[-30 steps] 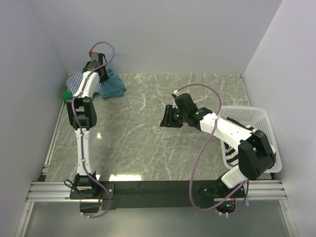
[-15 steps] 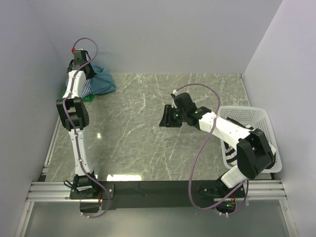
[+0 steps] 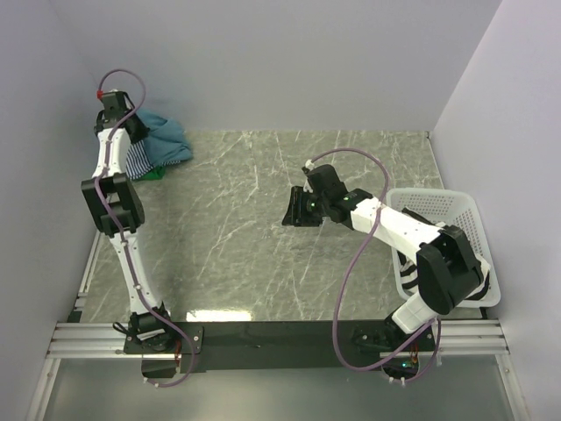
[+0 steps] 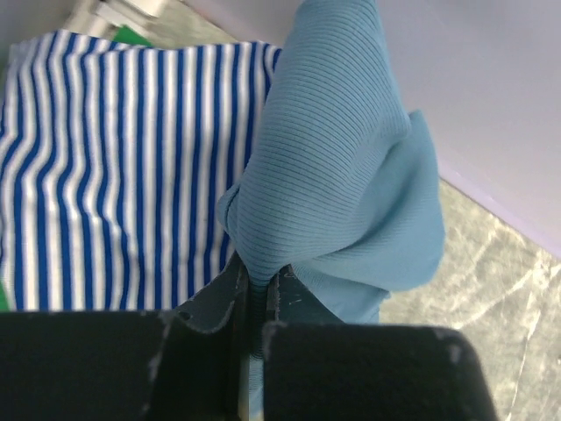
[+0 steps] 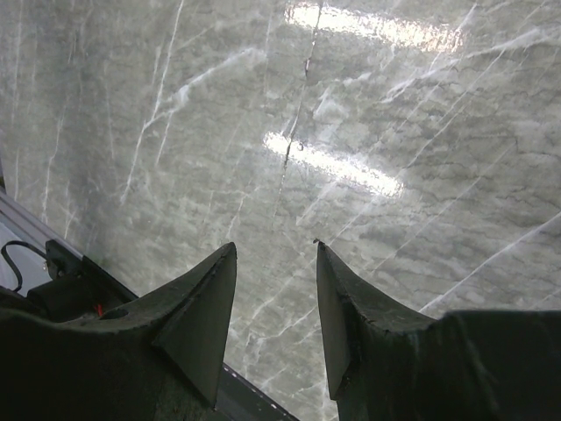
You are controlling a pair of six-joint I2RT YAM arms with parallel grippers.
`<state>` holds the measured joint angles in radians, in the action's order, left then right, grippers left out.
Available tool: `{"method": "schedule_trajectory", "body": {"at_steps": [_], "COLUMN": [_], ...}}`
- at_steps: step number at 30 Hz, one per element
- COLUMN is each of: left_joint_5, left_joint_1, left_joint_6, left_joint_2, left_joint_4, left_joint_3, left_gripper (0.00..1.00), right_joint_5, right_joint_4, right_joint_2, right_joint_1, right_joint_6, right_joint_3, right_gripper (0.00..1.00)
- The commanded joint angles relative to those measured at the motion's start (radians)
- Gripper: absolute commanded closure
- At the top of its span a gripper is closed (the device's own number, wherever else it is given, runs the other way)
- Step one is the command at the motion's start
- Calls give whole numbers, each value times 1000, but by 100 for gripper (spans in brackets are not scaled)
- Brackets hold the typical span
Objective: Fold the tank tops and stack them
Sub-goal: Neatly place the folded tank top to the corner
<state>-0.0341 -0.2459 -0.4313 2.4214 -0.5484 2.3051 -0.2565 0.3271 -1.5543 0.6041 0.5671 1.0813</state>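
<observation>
The teal-blue tank top [image 4: 351,175] is bunched up, with my left gripper [image 4: 257,281] shut on a fold of it. In the top view that gripper [image 3: 133,133] is at the table's far left corner, and the teal top [image 3: 168,140] trails to its right. Under it lies the navy-white striped tank top [image 4: 114,175] [image 3: 140,163], with a bit of the green top [image 3: 155,174] showing at its edge. My right gripper [image 5: 276,250] hangs open and empty over bare marble at mid table [image 3: 294,210]. A black-white striped top [image 3: 408,274] shows in the basket.
The white lattice basket [image 3: 456,215] stands at the right edge, beside the right arm. Grey walls close in the table on the left, back and right; the left gripper is close to the left and back walls. A metal rail [image 3: 280,338] runs along the near edge.
My left arm has swung left and back toward the corner, dragging the teal top with it over the striped one. The right arm has barely moved.
</observation>
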Motion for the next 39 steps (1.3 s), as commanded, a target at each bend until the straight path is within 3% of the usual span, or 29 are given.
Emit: {"method": "schedule_trajectory", "body": {"at_steps": [1, 31, 33, 35, 39], "left_joint_5": [2, 215, 214, 200, 203], "left_joint_1": [-27, -130, -130, -130, -130], "left_joint_6": [-40, -259, -259, -254, -253], "left_joint_2": [-84, -228, -217, -223, -261], "left_joint_4": [74, 251, 240, 251, 289], "left_joint_3": [-15, -365, -351, -357, -411], "left_gripper": [100, 99, 96, 84, 70], "right_joint_5": [-10, -20, -21, -20, -20], "right_joint_4": [-6, -17, -19, -19, -17], "right_joint_2": [-13, -52, -55, -56, -55], "right_joint_1": [-1, 2, 2, 2, 2], "right_joint_6": [-10, -10, -7, -9, -12], "right_joint_3": [52, 46, 46, 48, 46], "right_gripper": [51, 51, 51, 51, 51]}}
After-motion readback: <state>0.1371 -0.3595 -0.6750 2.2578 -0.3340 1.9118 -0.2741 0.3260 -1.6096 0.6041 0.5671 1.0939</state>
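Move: My left hand already holds the folded blue tank top, partly draped over the stack in the far left corner. The striped top's middle is about 3 cm back, 2 cm to the left and 9 cm below that hand; the green top beneath it shows some 7 cm back, 4 cm left and 10 cm down. From my empty right hand the striped top lies roughly 31 cm ahead, 53 cm left and 8 cm below. I carry the pinched blue top about 8 cm left and 5 cm back towards me with my left hand, sinking some 3 cm, so it comes over the left, near side of the stack. Meanwhile I turn the hand roughly 20 degrees counter-clockwise, and once it has all but stopped I start opening the fingers partway to let go of the cloth. ##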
